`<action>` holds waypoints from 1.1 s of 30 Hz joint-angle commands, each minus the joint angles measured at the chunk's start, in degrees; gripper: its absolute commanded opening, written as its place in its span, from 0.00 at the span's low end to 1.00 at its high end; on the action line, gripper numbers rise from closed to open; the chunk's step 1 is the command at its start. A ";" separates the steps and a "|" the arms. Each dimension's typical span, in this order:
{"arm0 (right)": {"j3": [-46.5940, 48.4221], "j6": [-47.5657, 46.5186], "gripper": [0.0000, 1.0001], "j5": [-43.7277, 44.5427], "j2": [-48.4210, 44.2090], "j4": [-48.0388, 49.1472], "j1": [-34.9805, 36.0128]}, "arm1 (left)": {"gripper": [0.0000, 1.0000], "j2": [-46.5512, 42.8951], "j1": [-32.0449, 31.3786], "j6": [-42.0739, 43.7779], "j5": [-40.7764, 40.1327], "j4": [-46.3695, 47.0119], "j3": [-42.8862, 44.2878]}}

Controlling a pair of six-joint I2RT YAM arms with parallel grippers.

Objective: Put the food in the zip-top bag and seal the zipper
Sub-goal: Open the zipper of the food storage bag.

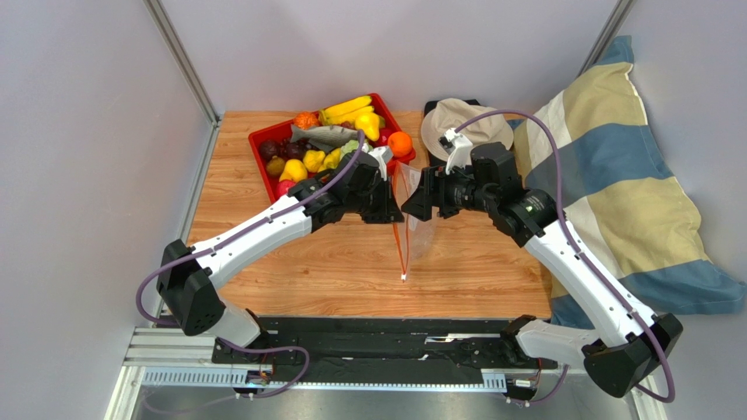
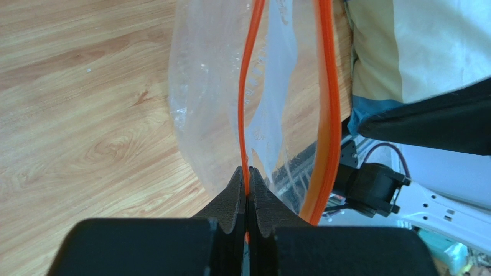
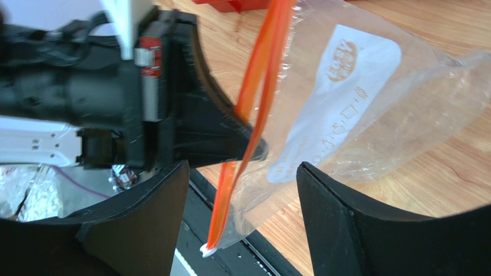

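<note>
The clear zip-top bag (image 1: pixel 419 223) hangs above the table between both arms, its white label (image 3: pixel 340 103) facing the right wrist camera. My left gripper (image 2: pixel 248 172) is shut on one lip of the orange-red zipper (image 2: pixel 244 103); the other lip (image 2: pixel 328 115) bows away, so the mouth gapes. The white slider tab (image 3: pixel 207 249) dangles at the strip's low end. My right gripper (image 3: pixel 242 195) is open, its fingers (image 3: pixel 340 224) either side of the bag's zipper strip without clamping it. The food (image 1: pixel 316 153) lies piled in the red tray (image 1: pixel 263 136).
A toy orange (image 1: pixel 400 143) sits at the tray's right corner. A beige hat (image 1: pixel 465 122) lies at the table's back right. A striped pillow (image 1: pixel 614 175) overlaps the right edge. Grey walls close in on the left and at the back.
</note>
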 commanded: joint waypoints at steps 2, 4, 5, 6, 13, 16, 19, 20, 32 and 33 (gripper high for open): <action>-2.08 2.53 0.67 6.33 1.83 3.56 -0.06 | 0.00 0.22 -0.17 -3.51 0.63 -0.21 3.58; -3.23 3.22 0.65 6.43 1.74 4.01 0.03 | 0.00 -0.13 -0.17 -3.78 0.46 -0.21 3.58; -3.85 3.23 0.63 6.51 1.74 4.27 0.12 | 0.00 -0.30 -0.17 -3.78 0.28 -0.12 3.58; -4.90 3.23 0.62 6.43 1.74 4.36 0.03 | 0.00 -0.57 -0.17 -3.43 0.19 -0.12 3.58; -9.21 3.06 0.35 6.86 0.08 5.86 0.20 | 0.00 -2.85 -0.09 -1.59 -0.95 -0.99 3.66; -8.43 -0.01 0.19 8.89 -2.03 1.91 -0.93 | 0.00 -4.95 1.40 2.10 0.18 -2.49 3.40; -6.76 -2.74 0.03 9.06 -4.75 -3.01 -4.08 | 0.00 -6.45 4.82 8.50 2.82 -6.33 2.87; -6.32 -3.27 0.00 8.80 -5.37 -5.98 -5.15 | 0.00 -6.63 5.79 10.87 2.83 -8.10 3.74; -5.96 -14.17 0.00 -1.54 -6.96 -21.92 -13.86 | 0.00 0.65 10.11 47.97 3.87 -27.98 10.07; -6.83 -13.82 0.00 -3.49 -6.09 -21.48 -13.95 | 0.00 2.05 10.02 48.16 6.06 -28.51 10.95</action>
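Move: The left hand already pinches the left lip of the zipper near its middle. The right hand, open, goes for the facing right lip, about 7 cm below it and 1 cm ahead; from the left hand that lip is roughly 4 cm to the right, about level in height. From the right hand, the left lip is 4 cm left and 1 cm ahead, 7 cm down, the white slider 13 cm back and 2 cm left, 12 cm down; the red tray's middle is some 18 cm ahead, 21 cm left. The right fingers shut on the bag's right zipper lip after sinking about 7 cm onto it, while the left hand nearly holds still with its pinch on the left lip. Then the hands draw apart together, the left some 8 cm left, swinging about 20 degrees clockwise, the right about 7 cm right and finally 2–3 cm back, both keeping their grip. ##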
